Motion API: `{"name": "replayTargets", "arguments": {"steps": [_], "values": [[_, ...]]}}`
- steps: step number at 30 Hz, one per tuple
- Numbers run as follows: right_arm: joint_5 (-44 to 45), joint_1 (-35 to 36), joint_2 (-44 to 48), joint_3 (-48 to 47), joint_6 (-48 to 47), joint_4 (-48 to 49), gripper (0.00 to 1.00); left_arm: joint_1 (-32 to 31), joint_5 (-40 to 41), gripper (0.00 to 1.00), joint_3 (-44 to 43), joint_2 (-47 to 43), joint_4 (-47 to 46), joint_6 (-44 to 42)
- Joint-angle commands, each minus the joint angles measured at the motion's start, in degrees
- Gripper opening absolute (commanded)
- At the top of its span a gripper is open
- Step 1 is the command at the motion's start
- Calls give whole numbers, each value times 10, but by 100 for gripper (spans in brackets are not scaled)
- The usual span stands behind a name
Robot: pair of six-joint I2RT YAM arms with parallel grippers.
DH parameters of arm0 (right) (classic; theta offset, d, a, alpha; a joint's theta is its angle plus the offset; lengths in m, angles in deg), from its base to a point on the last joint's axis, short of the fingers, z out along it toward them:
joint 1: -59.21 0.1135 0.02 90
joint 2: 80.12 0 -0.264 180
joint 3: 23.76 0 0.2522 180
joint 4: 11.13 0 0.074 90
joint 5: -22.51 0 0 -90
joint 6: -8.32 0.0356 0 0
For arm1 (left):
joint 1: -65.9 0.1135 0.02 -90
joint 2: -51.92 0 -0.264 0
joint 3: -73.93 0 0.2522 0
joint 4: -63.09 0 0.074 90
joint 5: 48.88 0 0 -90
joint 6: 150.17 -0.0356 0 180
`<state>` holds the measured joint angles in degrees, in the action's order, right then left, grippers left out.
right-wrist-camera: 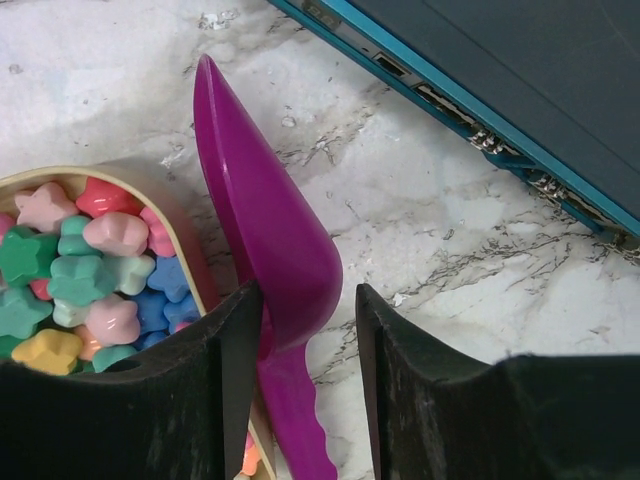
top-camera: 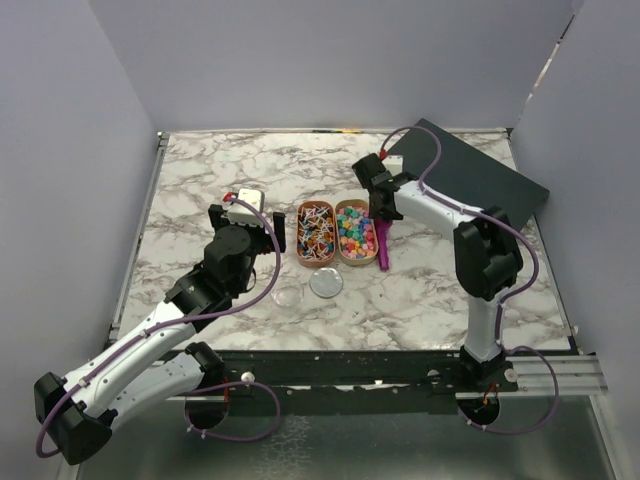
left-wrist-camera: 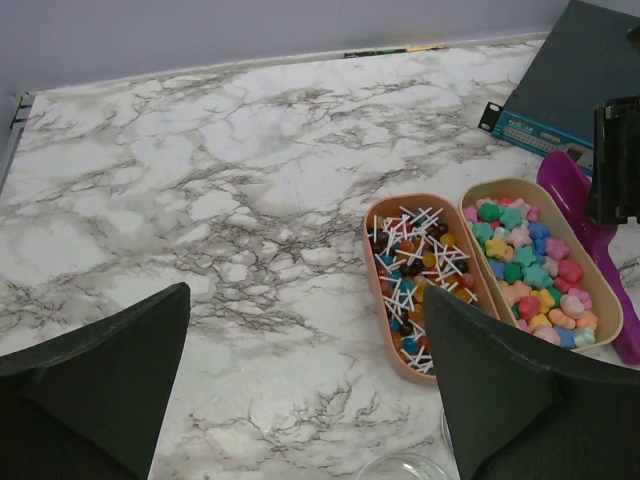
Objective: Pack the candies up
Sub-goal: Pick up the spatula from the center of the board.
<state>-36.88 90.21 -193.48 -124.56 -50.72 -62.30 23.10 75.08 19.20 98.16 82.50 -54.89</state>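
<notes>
The candies are small star-shaped sweets in pink, green, blue, yellow and orange, filling a tan oval tray. A purple scoop lies on the table along that tray's right side. My right gripper straddles the scoop where bowl meets handle. Its left finger touches the scoop and a gap shows at the right finger. Open and holding nothing, my left gripper hovers left of the trays.
A pink oval tray of coloured heads on white sticks sits beside the candy tray. Two clear round dishes lie in front. A dark flat box with a blue edge leans at the back right.
</notes>
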Motion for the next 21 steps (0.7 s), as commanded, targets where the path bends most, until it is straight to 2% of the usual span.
{"name": "replayTargets", "arguments": {"steps": [1, 13, 18, 21], "values": [[26, -6, -10, 5, -4, -5, 44, 2, 6, 99, 3, -2, -6, -3], [50, -9, 7, 42, -16, 3, 18, 2, 3, 99, 2, 7, -6, -1], [66, -11, 28, 63, -22, 7, 2, 3, 0, 99, 2, 11, -6, 1], [76, -12, 44, 74, -29, 8, 1, 3, -1, 99, 1, 13, -6, 1]]}}
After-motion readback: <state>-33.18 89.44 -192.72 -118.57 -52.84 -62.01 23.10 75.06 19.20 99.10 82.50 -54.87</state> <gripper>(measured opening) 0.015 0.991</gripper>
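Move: The purple spatula's neck already lies between the right hand's half-open fingers; its middle is about 4 cm back and 3 cm below. The star-candy bin is about 9 cm to the left and 5 cm back, the lollipop bin roughly 21 cm left and 5 cm back. The dark box is centred some 21 cm right and 8 cm ahead. From the left hand, the spatula is about 37 cm right, 6 cm ahead and 20 cm below. The right hand drags the spatula about 3 cm right, drawing back and sinking 2 cm, fingers shutting to pinch it. ##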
